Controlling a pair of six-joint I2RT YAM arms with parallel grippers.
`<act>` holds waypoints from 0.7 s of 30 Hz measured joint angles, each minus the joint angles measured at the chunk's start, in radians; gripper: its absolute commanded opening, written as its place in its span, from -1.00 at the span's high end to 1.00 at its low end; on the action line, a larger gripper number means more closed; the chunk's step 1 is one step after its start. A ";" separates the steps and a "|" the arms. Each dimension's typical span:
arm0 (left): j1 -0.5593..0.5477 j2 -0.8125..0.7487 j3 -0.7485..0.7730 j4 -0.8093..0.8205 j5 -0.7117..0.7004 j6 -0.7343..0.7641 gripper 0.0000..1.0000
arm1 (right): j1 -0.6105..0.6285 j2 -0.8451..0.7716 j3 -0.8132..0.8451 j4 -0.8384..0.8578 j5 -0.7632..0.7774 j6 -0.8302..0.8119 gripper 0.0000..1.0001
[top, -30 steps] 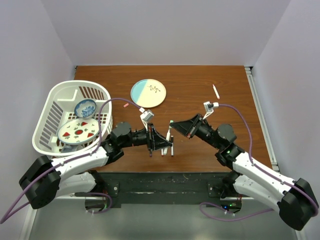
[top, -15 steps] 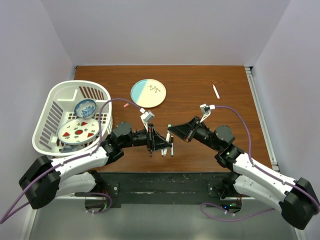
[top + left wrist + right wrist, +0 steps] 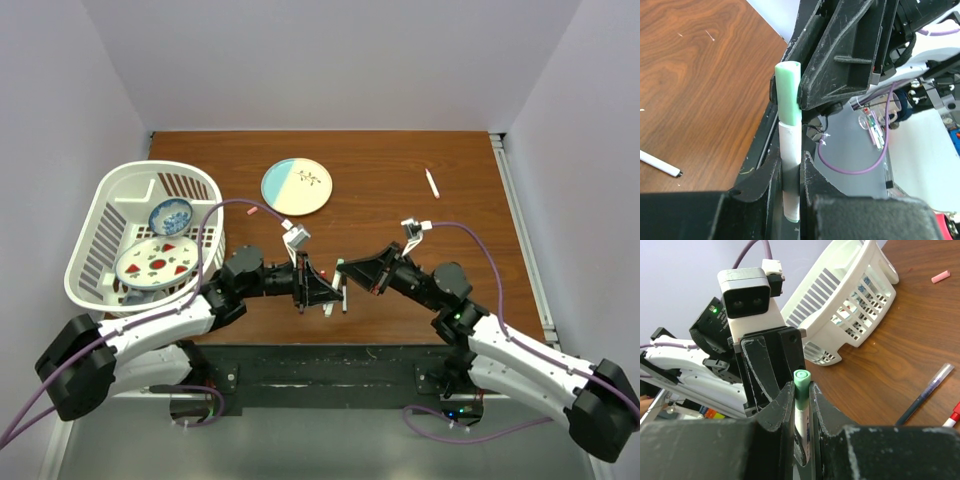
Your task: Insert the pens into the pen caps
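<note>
A white-barrelled pen [image 3: 790, 150] with a green pen cap [image 3: 789, 90] on its upper end is held between both arms. My left gripper [image 3: 790, 167] is shut on the white barrel. My right gripper [image 3: 801, 390] is shut on the green cap [image 3: 801, 379], its fingers [image 3: 840, 65] pressed against the cap's side. In the top view the two grippers [image 3: 325, 290] [image 3: 347, 268] meet near the table's front edge. Another white pen [image 3: 432, 183] lies far right. A pink cap [image 3: 252, 211] lies by the basket.
A white basket [image 3: 100, 215] with bowls stands at the left. A blue and cream plate [image 3: 297, 186] sits at the back centre. A dark pen [image 3: 925, 395] and a red-tipped one [image 3: 955, 415] lie below my right gripper. A white pen [image 3: 660, 164] lies at the back right.
My right gripper has moved nearer with the green cap, closing up against the pen in the left gripper. The left arm has barely shifted.
</note>
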 measured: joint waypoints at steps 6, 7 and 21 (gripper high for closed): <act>0.003 -0.013 0.007 0.005 0.008 0.007 1.00 | 0.024 -0.048 -0.009 -0.037 -0.010 0.000 0.05; 0.006 -0.018 0.009 0.006 0.007 0.008 1.00 | 0.028 -0.058 -0.007 -0.048 -0.010 -0.003 -0.01; 0.007 -0.166 0.011 -0.022 0.012 0.041 1.00 | 0.032 -0.023 0.236 -0.213 -0.045 -0.098 -0.45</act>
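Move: The green cap already sits on the white pen: it is between the right gripper's fingers, and from the left gripper, which holds the pen's body, it lies about 4 cm ahead, 2 cm right and 5 cm above. On the table, roughly 17 cm below the left hand and some 7 cm ahead of it, lie the neighbours: a white pen 4 cm to its right, the red-capped pen 2 cm to its left, the dark pen 8 cm left. Open the right gripper wide to let go of the green cap, drawing it straight back about 2 cm as the fingers part, then lift it clear, some 7 cm up. Keep the left fingers shut on the pen's body and raise the capped pen about 5 cm, easing a little to the left, away from the table pens. ##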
